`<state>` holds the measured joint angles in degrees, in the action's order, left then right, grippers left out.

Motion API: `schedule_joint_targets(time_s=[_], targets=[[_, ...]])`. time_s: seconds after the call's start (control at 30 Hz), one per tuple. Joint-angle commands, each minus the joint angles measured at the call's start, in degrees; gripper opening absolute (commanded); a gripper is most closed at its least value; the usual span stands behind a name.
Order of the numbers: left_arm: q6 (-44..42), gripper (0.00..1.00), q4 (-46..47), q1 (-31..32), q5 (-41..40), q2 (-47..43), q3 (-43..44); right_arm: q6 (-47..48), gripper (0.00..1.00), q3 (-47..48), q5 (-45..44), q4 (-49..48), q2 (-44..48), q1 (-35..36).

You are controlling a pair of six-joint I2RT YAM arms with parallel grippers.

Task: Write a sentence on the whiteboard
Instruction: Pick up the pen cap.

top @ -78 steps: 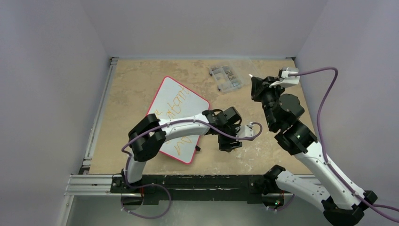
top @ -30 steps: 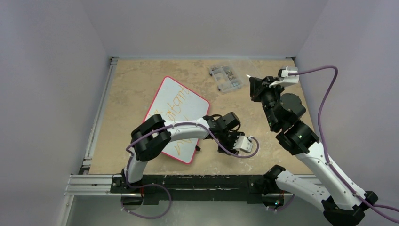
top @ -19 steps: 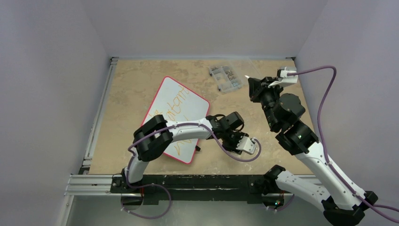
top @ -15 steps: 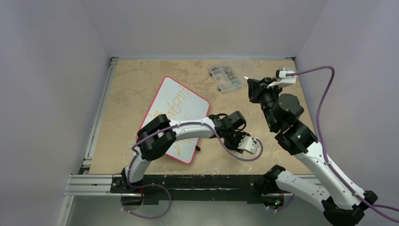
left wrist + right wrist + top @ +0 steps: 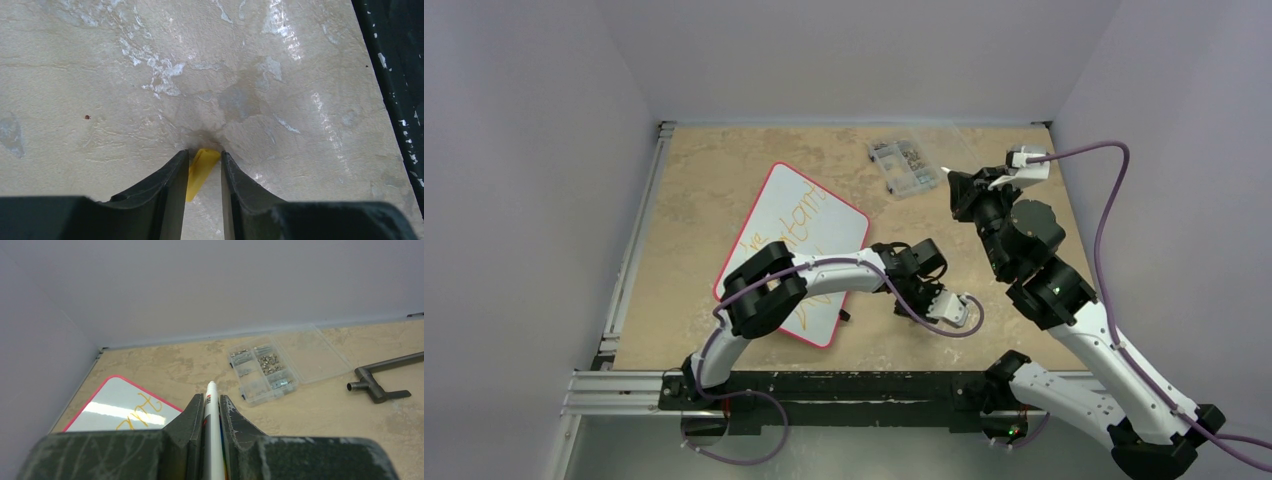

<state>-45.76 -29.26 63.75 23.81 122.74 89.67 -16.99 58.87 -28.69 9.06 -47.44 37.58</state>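
The whiteboard lies tilted on the table left of centre, red-rimmed, with the orange-yellow sentence partly hidden under my left arm. Its corner and some writing show in the right wrist view. My left gripper points down at the table right of the board, and its jaws touch both sides of a small yellow cap lying there. My right gripper is raised at the right, shut on a white marker whose tip points up and left.
A clear plastic parts box with its lid open sits at the back, also seen from the right wrist. A grey T-shaped tool lies to its right. The table's black front rail runs close to the left gripper.
My left gripper swung down toward the table right of the board and narrowed its jaws around the yellow cap. The right arm with the marker drifted slightly left.
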Motion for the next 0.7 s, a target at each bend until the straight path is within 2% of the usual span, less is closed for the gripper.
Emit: schedule_joint_targets(time_s=[0.0, 0.07, 0.2, 0.27, 0.47, 0.67], targets=[[3.2, 0.26, -1.8, -1.1, -0.8, 2.0, 0.2, -0.8, 0.0, 0.0, 0.7, -1.3, 0.9, 0.0], [4.2, 0.2, -0.7, -1.1, -0.4, 1.6, -0.8, -0.8, 0.0, -0.1, 0.4, -1.2, 0.9, 0.1], [10.2, 0.0, -1.5, -1.8, 0.2, 2.4, 0.7, -1.1, 0.0, -0.2, 0.1, -1.0, 1.0, 0.1], [16.9, 0.0, 0.3, -3.1, 2.0, 1.4, 0.6, -1.1, 0.0, -0.4, -0.1, -0.9, 1.1, 0.1], [34.5, 0.0, 15.8, -7.2, 6.6, -8.7, -8.1, -1.1, 0.0, -0.8, -0.8, -1.0, 1.2, 0.1], [53.3, 0.0, 16.5, -11.3, 6.4, -13.4, -6.4, -1.0, 0.0, -0.7, -1.0, -1.5, 1.6, 0.1]])
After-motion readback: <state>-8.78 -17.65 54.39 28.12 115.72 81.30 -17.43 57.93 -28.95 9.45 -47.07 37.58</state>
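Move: The pen cap lies on the table already between the left hand's open fingertips, straight below the hand point by about 1 cm. The black clip sits some 15 cm to the left of the hand and level with it; the whiteboard's middle is about 26 cm left and 13 cm ahead. From the idle right hand, holding the pen, the cap lies roughly 12 cm back, 4 cm left and 37 cm below. The pen cap is pinched between the left fingertips as they shut almost fully, the hand staying nearly in place at table height. The left hand then carries it forward about 4 cm while rising some 3 cm and drifting a little left towards the whiteboard, the wrist swinging about 35 degrees counter-clockwise and tilting some 20 degrees. ##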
